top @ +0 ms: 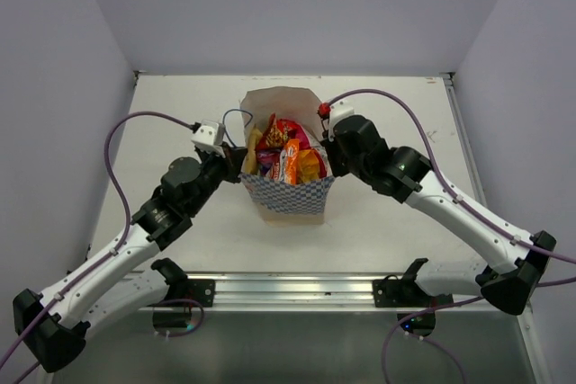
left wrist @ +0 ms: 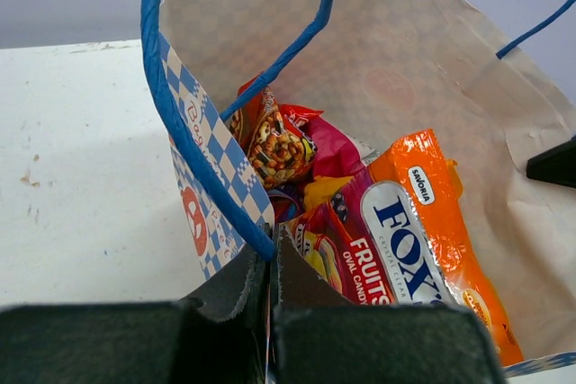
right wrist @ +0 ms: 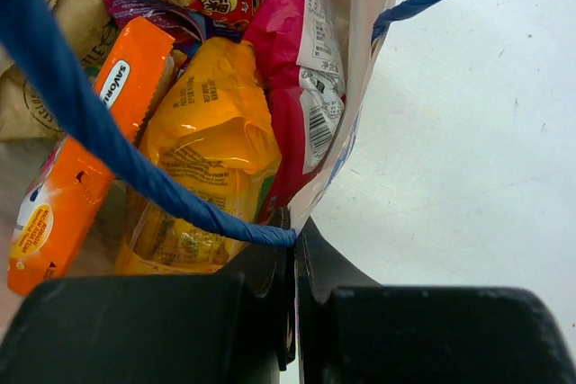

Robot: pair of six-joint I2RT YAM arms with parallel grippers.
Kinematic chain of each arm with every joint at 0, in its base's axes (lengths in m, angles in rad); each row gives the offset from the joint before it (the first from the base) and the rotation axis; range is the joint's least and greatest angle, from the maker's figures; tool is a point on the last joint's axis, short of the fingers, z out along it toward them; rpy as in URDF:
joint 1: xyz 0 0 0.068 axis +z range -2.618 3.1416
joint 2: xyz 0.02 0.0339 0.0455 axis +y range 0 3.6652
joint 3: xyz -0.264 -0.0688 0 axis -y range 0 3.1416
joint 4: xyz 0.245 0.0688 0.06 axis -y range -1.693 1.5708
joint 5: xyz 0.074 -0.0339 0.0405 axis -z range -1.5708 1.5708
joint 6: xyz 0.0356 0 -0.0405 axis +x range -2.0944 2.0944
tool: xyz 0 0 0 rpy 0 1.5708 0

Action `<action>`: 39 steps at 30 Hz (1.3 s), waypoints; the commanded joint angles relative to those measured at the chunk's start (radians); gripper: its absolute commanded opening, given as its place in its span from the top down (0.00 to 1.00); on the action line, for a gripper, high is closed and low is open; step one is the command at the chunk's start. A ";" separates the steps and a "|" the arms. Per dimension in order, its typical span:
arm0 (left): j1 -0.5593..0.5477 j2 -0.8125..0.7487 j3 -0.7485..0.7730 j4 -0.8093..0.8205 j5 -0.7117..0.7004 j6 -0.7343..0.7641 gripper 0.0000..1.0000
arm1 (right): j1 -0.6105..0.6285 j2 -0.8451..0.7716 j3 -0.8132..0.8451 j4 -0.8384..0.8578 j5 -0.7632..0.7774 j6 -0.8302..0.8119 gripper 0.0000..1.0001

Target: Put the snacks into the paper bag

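The paper bag point(top: 286, 195) stands upright mid-table, its blue-and-white checkered band facing me. It holds several snacks: an orange packet point(left wrist: 432, 222), a red packet point(left wrist: 355, 263), a yellow-orange pouch point(right wrist: 202, 150), a magenta bag point(right wrist: 292, 87) and a tan chips bag point(right wrist: 36, 96). My left gripper point(left wrist: 270, 263) is shut on the bag's left rim point(left wrist: 216, 186) by a blue cord handle point(left wrist: 193, 132). My right gripper point(right wrist: 295, 240) is shut on the bag's right rim point(right wrist: 346, 141) where the other blue handle point(right wrist: 99, 132) is fixed.
The white table point(top: 180, 114) is flat to its edges, with walls close behind and at both sides. Purple cables point(top: 121, 132) arc over each arm. A metal rail point(top: 297, 290) runs along the near edge.
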 commanded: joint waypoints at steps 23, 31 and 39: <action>-0.178 0.106 0.238 0.133 -0.185 0.161 0.29 | -0.012 -0.078 0.074 0.074 0.093 -0.060 0.31; -0.227 0.027 0.314 0.098 -0.394 0.259 0.27 | -0.011 -0.185 0.079 0.108 0.099 -0.078 0.30; -0.229 -0.293 0.201 0.206 -0.684 0.420 0.27 | -0.011 -0.382 0.039 0.145 0.283 -0.118 0.23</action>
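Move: Both hands already pinch the paper bag's upper sides by the handles. The bag's middle is about 13 cm right, 3 cm ahead and 12 cm below the left hand, and some 13 cm left, 3 cm ahead and 12 cm below the right. Inside, the orange packet lies 14 cm right of the left hand, level with it; the red packet 12 cm right, 6 cm ahead; both about 8 cm lower. Both hands open wide, freeing the bag's sides and handles, then rise about 15 cm, tilting up and parting outward. ##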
